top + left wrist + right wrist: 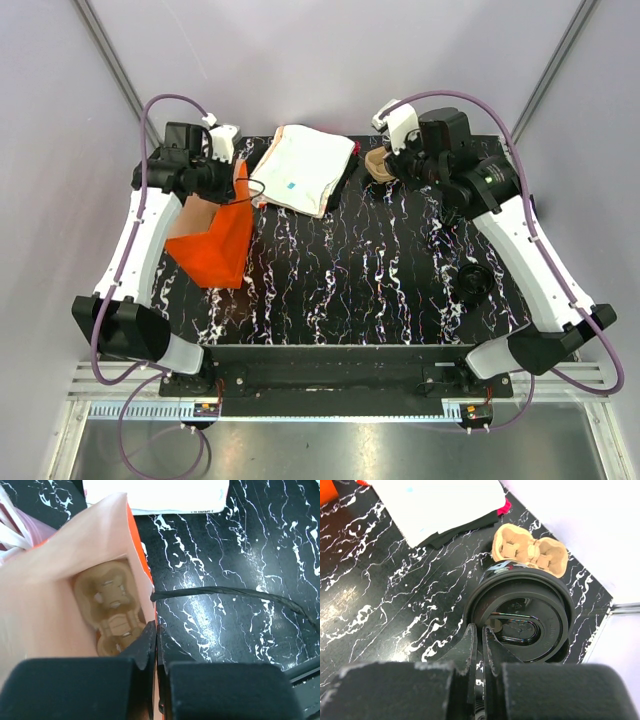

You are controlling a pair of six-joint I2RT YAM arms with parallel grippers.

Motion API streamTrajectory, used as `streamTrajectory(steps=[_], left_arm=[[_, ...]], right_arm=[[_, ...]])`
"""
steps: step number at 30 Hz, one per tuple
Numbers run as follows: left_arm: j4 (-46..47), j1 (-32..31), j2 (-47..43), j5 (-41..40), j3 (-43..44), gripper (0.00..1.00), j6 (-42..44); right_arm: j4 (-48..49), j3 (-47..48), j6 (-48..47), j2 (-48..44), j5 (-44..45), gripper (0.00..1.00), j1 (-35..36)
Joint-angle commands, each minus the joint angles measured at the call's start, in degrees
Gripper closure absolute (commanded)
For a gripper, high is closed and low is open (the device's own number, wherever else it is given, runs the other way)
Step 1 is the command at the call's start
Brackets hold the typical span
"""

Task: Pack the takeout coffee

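Note:
The takeout coffee (520,615), a black cup with a black lid, fills the right wrist view. My right gripper (481,628) is shut on the near rim of its lid. Just beyond it a brown two-hollow cardboard tray (530,550) lies on the table. From above, the right gripper (392,172) sits at the far right beside that tray (378,160). My left gripper (156,625) is shut on the rim of an orange paper bag (137,535); another cardboard tray (112,607) lies inside it. In the top view the bag (215,245) stands at the left, the left gripper (238,185) at its top edge.
A white folded bag (305,165) lies at the far middle over black and pink pieces (502,505). The orange bag's black cord handle (230,592) arcs over the marbled black table (340,270). A round black object (472,278) sits by the right arm.

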Motion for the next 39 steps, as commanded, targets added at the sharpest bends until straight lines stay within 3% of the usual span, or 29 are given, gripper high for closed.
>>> streamTrajectory(steps=[1,9,22,39], left_arm=[[-0.5,-1.9,-1.1,-0.4,3.2,1.00,2.5],[-2.3,-9.5,-1.5,0.1,4.6,0.99,5.6],[-6.6,-23.2,7.5,1.6,17.7,1.00,5.9],[-6.2,-41.6,21.3,-6.2,33.6,1.00,6.1]], right_arm=[[1.2,3.7,-0.7,-2.2,1.6,1.00,-0.7],[1.2,5.4,-1.3,-1.9,2.8,0.99,-1.6],[0.9,9.5,-1.1,-1.4,5.0,1.00,-4.5],[0.9,10.2,-0.7,-2.8,5.3,1.00,-6.9]])
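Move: The left hand grips the right wall of the open orange bag by its rim; the bag's middle is some 5 cm left, 3 cm back and 12 cm below. The lidded coffee cup in the right hand is about 38 cm to its right and 4 cm ahead, slightly higher. The straw cup stands roughly 6 cm ahead and 7 cm left, the white towel 15 cm ahead and 14 cm right. From the right hand the bag is about 40 cm left, 5 cm back, well below. Rightward, about 25 cm across the table, the left hand carries the pinched bag rim towards the cup, also drawing back some 7 cm, rising slightly and turning about 40 degrees clockwise. The right hand keeps its grip on the lidded cup and raises it about 5 cm while shifting as far to the right, tipping its fingers up a little. ##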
